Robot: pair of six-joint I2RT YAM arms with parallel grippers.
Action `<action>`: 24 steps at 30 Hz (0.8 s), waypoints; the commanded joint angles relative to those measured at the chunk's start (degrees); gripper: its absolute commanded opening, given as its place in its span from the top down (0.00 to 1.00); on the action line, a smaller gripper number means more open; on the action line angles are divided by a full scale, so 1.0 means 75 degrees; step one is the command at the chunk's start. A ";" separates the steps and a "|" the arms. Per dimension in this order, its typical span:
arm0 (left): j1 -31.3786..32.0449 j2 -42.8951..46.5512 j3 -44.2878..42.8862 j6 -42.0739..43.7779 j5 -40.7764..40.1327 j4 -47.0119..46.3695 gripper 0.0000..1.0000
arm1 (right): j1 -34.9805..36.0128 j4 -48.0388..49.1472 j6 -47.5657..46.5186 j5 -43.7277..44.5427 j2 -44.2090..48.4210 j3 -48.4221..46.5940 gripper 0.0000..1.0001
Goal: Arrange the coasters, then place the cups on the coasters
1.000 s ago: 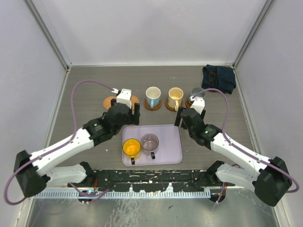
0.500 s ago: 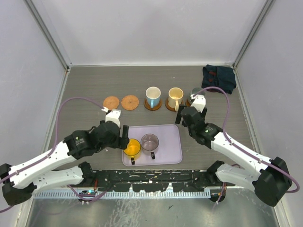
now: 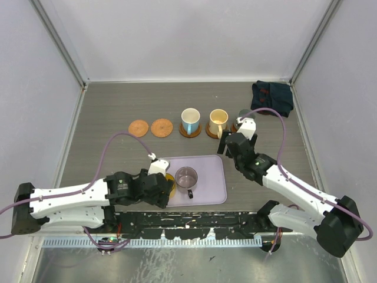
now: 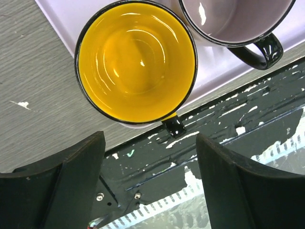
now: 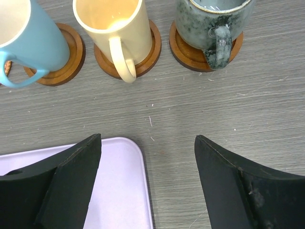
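Two bare coasters (image 3: 138,127) (image 3: 161,127) lie at the left of the row. To their right, three cups stand on coasters: white-and-blue (image 3: 189,121) (image 5: 28,38), cream-yellow (image 3: 218,122) (image 5: 112,24) and grey-green (image 3: 244,116) (image 5: 209,24). The orange-yellow cup (image 4: 137,62) and the purplish-grey cup (image 3: 187,176) (image 4: 233,19) stand on the lilac tray (image 3: 206,188). My left gripper (image 3: 165,188) (image 4: 150,143) hangs open just near of the orange-yellow cup, by its handle, hiding most of it from above. My right gripper (image 3: 227,143) (image 5: 147,140) is open and empty, near of the cream-yellow and grey-green cups.
A dark folded cloth (image 3: 272,97) lies at the back right. The lilac tray's corner (image 5: 95,191) sits under my right gripper's left finger. The black base rail (image 3: 188,221) (image 4: 200,157) runs along the near edge. Walls close in the table on three sides.
My left arm has drawn back from the bare coasters to the near left of the tray, over the orange-yellow cup. The right arm has barely moved.
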State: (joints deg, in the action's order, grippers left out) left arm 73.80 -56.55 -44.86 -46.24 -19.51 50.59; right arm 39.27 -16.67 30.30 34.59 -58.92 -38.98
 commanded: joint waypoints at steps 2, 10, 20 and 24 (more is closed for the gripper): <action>0.0085 -0.0073 0.0292 -0.0456 -0.0289 -0.0904 0.22 | 0.0007 0.0382 0.0018 0.0006 0.0333 0.0017 0.17; 0.0086 -0.0371 0.0688 -0.0520 -0.0724 -0.1497 0.25 | 0.0009 0.0382 0.0026 -0.0041 0.0482 0.0134 0.17; 0.0086 0.0236 0.1108 -0.0920 -0.1658 -0.1050 0.53 | 0.0012 0.0456 0.0096 -0.0161 0.0404 0.0154 0.17; 0.0086 0.0460 0.1192 -0.0975 -0.1727 -0.0955 0.53 | 0.0014 0.0498 0.0088 -0.0248 0.0283 0.0102 0.17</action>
State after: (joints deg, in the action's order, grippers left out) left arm 74.22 -55.18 -36.16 -51.96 -28.36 43.00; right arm 39.27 -16.23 30.35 32.97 -56.62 -37.80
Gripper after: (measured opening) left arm 0.470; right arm 0.832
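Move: The yellow cup, handle facing back, has its middle about 7 cm ahead of the left hand, 3 cm to the right and 5 cm lower. The purple cup stands some 9 cm to the right of the yellow cup and 3 cm farther out, on the same tray; an empty coaster lies about 22 cm straight beyond the yellow cup. From the right hand the yellow cup lies roughly 12 cm back, 28 cm left and 9 cm lower. The yellow cup's black handle ends up between the left hand's fingertips: the open hand sinks about 3 cm, then eases some 2 cm forward towards the handle, sliding slightly left at the end. The wrist turns a little, roughly 10 degrees, counter-clockwise and tipping up, while the fingers narrow to about half open, the right one coming up against the handle. ##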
